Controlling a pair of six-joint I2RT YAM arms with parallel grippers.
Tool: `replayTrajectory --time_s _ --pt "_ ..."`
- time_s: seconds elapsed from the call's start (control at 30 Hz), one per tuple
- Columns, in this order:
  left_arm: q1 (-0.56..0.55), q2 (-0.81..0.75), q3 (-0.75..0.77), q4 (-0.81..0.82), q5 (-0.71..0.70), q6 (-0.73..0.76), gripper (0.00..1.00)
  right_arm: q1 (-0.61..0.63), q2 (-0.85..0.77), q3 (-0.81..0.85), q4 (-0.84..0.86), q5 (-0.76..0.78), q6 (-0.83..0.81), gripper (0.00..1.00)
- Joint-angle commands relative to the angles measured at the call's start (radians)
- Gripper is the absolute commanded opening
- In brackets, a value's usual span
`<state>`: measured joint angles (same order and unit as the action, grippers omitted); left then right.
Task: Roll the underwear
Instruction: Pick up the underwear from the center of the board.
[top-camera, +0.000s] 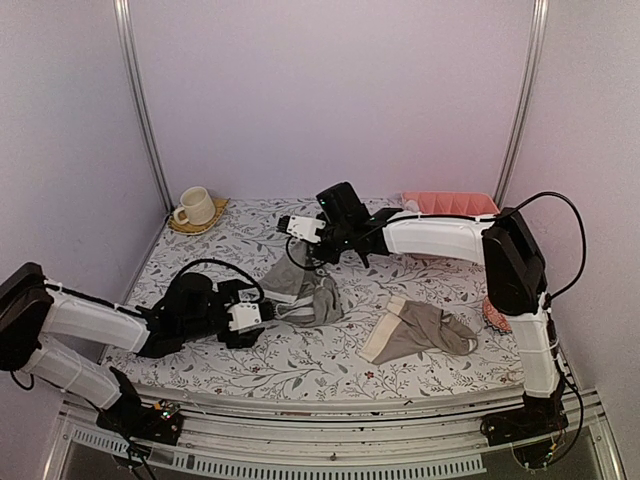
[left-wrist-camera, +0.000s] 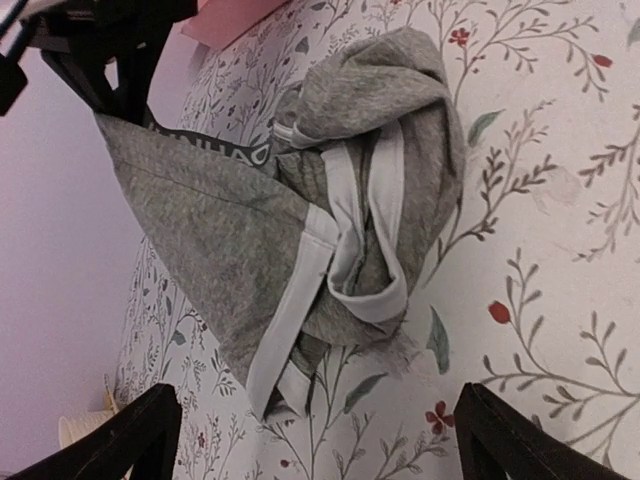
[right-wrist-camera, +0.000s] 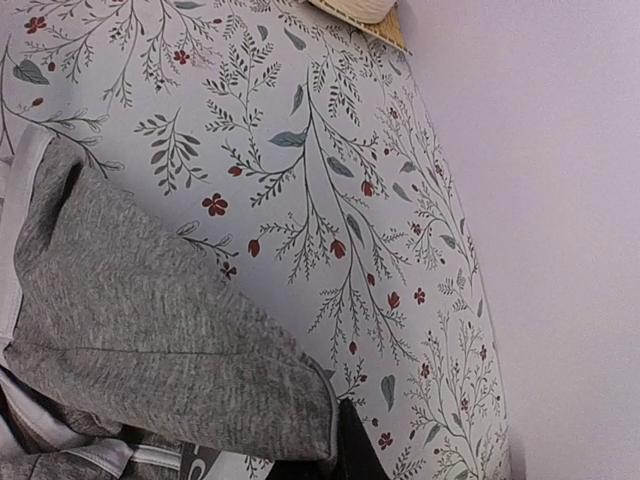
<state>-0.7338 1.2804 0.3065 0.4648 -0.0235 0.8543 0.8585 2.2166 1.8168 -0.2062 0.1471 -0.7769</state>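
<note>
The grey underwear (top-camera: 306, 296) with white edging lies bunched mid-table, and one corner is pulled up. My right gripper (top-camera: 303, 258) is shut on that raised corner. In the right wrist view the grey cloth (right-wrist-camera: 150, 320) runs into the dark fingers (right-wrist-camera: 355, 450) at the bottom edge. My left gripper (top-camera: 258, 313) stands open just left of the heap. In its own view the underwear (left-wrist-camera: 330, 230) lies ahead of the gripper (left-wrist-camera: 320, 450), with bare tablecloth between the two fingertips. The taupe underwear (top-camera: 420, 330) with a cream waistband lies flat to the right.
A cream cup on a saucer (top-camera: 195, 207) stands at the back left. A pink tray (top-camera: 450, 203) sits at the back right. A pink knitted ball (top-camera: 497, 316) peeks out beside the right arm. Metal posts rise at both back corners.
</note>
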Motion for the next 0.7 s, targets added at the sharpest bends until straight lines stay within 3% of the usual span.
replayTrajectory --time_s 0.0,0.13,0.4,0.67 --pt "-0.058 0.157 0.133 0.124 -0.157 -0.056 0.98 -0.027 0.041 0.026 -0.043 -0.020 0.116 0.02" --pt "-0.103 0.224 0.199 0.187 -0.227 -0.082 0.96 -0.046 0.077 0.073 -0.075 -0.025 0.189 0.02" --pt "-0.098 0.358 0.524 -0.114 -0.209 -0.323 0.74 -0.084 0.100 0.112 -0.116 -0.050 0.298 0.02" --pt "-0.109 0.462 0.664 -0.274 -0.132 -0.425 0.66 -0.115 0.102 0.125 -0.133 -0.093 0.389 0.02"
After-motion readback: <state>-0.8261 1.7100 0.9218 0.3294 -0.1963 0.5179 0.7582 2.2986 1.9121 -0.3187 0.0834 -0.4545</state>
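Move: The grey underwear, its edge still pinched and raised by the right gripper, has its middle about 4 cm ahead and 6 cm to the right of the left hand, some 3 cm lower. From the right hand that middle is about 11 cm back, 1 cm left and 11 cm below. The beige garment lies roughly 4 cm back and 29 cm right of the left hand; the white mug stands about 22 cm ahead and 16 cm left of it, both slightly lower. Bring the left gripper about 11 cm right and 10 cm forward, in over the grey underwear towards the raised edge, climbing some 8 cm before dipping a little, rolling its left side down and narrowing the wide-open fingers. Meanwhile keep the right fingers shut on the cloth, easing it forward, right and down and tipping the fingers downward as the wrist turns clockwise. ##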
